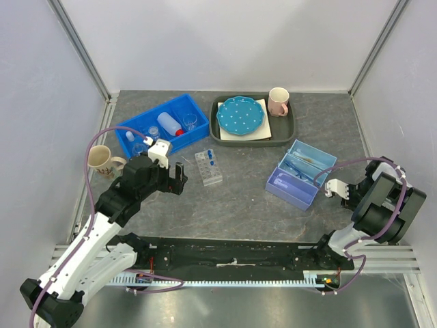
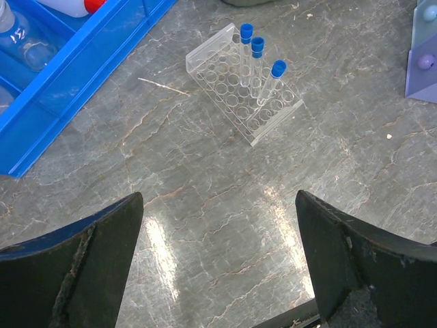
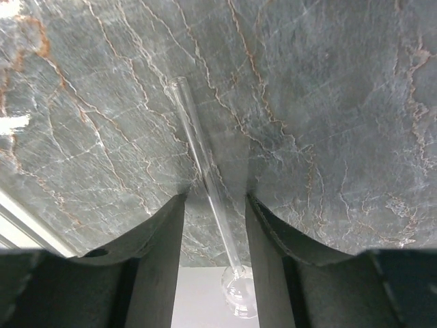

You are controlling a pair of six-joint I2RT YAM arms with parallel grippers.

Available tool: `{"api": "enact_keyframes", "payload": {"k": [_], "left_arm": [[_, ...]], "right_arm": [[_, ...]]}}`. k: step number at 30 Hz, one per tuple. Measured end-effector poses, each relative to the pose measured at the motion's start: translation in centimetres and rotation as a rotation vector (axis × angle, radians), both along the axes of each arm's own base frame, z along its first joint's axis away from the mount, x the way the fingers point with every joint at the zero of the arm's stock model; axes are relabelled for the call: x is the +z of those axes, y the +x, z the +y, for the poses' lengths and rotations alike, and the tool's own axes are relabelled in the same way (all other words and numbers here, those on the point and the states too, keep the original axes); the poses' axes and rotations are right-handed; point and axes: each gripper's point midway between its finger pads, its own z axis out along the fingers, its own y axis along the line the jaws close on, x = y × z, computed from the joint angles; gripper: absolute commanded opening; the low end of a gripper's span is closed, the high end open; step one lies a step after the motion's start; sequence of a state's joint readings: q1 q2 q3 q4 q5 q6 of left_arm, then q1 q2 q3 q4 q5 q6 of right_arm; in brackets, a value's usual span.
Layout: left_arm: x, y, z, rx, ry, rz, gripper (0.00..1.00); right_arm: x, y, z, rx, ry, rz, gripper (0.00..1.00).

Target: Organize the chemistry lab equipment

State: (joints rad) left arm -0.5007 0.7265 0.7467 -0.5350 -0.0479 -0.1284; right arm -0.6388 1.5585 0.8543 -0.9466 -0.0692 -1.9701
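A clear glass flask with a long thin neck lies on the stone table, its round bulb toward my wrist. My right gripper straddles the neck, fingers down at the table and a gap on each side, so it is open and not gripping. In the top view the right gripper sits near the right wall. The white test-tube rack holds three blue-capped tubes. My left gripper hangs wide open and empty, short of the rack. The squeeze bottle and a beaker lie in the blue bin.
A dark tray at the back holds the blue dotted plate and a pink mug. A beige mug stands at the left. Light blue and lavender boxes lie just left of the right gripper.
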Motion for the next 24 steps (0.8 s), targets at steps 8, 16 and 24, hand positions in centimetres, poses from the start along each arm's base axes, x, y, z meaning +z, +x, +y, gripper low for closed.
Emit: {"api": "enact_keyframes", "payload": {"k": [8,16,24], "left_arm": [[0.15,0.00,-0.34,-0.015,-0.011,-0.003,0.98],[0.19,-0.06,-0.54,-0.026,-0.017,-0.003,0.98],[0.20,-0.22,-0.83,-0.042,-0.026,0.001,0.98]], "right_arm": [[-0.13,0.58,-0.44,0.002,-0.016,-0.020,0.36],[-0.19,0.93,-0.84,0.002,-0.032,-0.031,0.27],[-0.18,0.94,-0.93,0.002,-0.036,-0.030,0.19]]}}
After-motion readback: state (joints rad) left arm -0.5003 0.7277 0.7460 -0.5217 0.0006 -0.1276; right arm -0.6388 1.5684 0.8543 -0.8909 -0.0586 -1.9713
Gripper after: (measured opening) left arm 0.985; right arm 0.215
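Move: The slim glass rod with a bulb end lies on the table right under the right hand, between the open fingertips. Its middle is about 1 cm left and 1 cm below, level fore and aft, with the bulb towards the right wall. The bin's purple half is some 25 cm to the left and 3 cm ahead, its teal half 19 cm left and 13 cm ahead. From the left hand the rod is about 67 cm right, 6 cm back and 19 cm below. The right fingers close on the glass rod from its front and back sides, going from half open to nearly shut and pinching the stem a little way from the bulb. Staying down at the table, pointing straight down, the right hand slides roughly 1 cm forward and as much to the right as they close, then settles. ##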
